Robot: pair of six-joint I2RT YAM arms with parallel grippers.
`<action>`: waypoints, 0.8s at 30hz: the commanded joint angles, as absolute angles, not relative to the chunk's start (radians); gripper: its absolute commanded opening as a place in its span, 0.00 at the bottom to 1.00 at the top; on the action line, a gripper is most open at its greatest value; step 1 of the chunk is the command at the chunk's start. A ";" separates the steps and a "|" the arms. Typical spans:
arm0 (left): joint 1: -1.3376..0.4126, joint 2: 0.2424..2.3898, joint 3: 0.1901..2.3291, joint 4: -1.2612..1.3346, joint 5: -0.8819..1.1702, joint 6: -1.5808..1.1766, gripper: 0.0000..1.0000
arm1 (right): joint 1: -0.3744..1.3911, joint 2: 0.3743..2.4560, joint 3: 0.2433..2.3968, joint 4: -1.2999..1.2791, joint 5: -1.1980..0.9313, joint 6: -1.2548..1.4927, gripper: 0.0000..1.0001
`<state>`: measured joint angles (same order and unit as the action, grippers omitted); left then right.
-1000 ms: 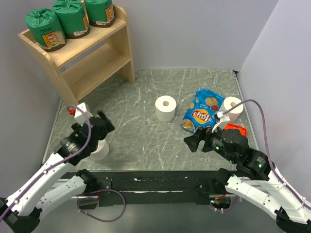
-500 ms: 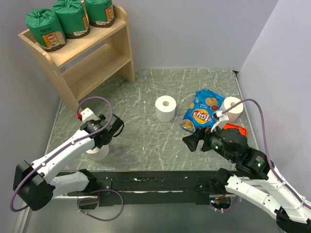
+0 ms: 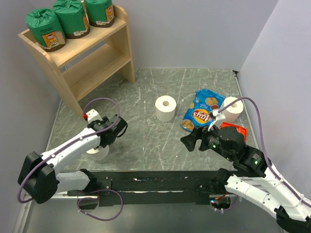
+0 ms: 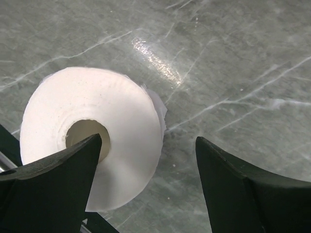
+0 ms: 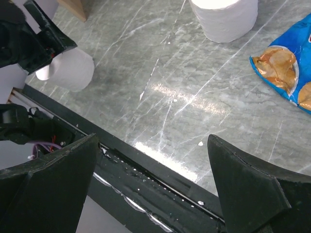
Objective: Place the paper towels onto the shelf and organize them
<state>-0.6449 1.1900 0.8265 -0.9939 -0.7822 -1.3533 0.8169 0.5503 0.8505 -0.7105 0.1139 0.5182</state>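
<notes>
Three green-wrapped paper towels (image 3: 68,19) stand on the top tier of the wooden shelf (image 3: 97,60) at the far left. One bare white roll (image 3: 165,108) stands mid-table, another (image 3: 233,108) at the right beside the bag. A third white roll (image 4: 92,141) stands upright by the near left edge, under my left gripper (image 4: 148,165). That gripper is open: one finger (image 4: 53,179) hangs over the roll's hollow core, the other stands well clear of its side. My right gripper (image 5: 150,179) is open and empty above the near table edge.
A blue snack bag (image 3: 201,111) lies right of the middle roll, and a red packet (image 3: 235,130) lies beside my right arm. The shelf's lower tier (image 3: 99,73) holds nothing. The black front rail (image 5: 160,174) runs under my right gripper.
My left gripper has turned and come down over the near-left white roll, and its jaws have narrowed a little. The right gripper has crept slightly left.
</notes>
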 commanded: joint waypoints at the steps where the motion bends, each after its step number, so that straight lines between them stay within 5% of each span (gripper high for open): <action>1: -0.644 1.241 0.867 -1.040 -0.798 -1.416 0.83 | 0.821 0.514 0.874 -0.673 0.126 0.495 1.00; 6: -0.658 1.267 0.874 -0.991 -0.770 -1.316 0.72 | 0.821 0.491 0.876 -0.676 0.140 0.486 0.99; 8: -0.676 1.256 0.877 -0.965 -0.761 -1.234 0.60 | 0.821 0.480 0.870 -0.677 0.143 0.489 1.00; 24: -0.847 1.261 0.926 -0.575 -0.477 -0.424 0.46 | 0.821 0.433 0.824 -0.708 0.127 0.520 0.99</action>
<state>-0.8417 1.2377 0.8547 -0.6979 -0.5640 -0.6842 0.8169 0.4438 0.8303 -0.7101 0.1265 0.5041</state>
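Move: The left hand's white paper roll has its middle roughly 4 cm to this hand's left, 3 cm back and 4 cm below. The shelf's near foot is on the table some 14 cm ahead and 10 cm left of the hand, about 10 cm down. The second roll stands about 18 cm ahead and 29 cm to the right. From the idle right hand, the first roll is some 40 cm left, 4 cm ahead and 18 cm lower. Down about 1 cm first while its fingers begin to close, then the left hand sweeps roughly 10 cm to the right, turning some 45 degrees clockwise. The fingers narrow to about half open and pinch the roll's wall, one tip in the core hole, the other against the outside, dragging the roll along. ##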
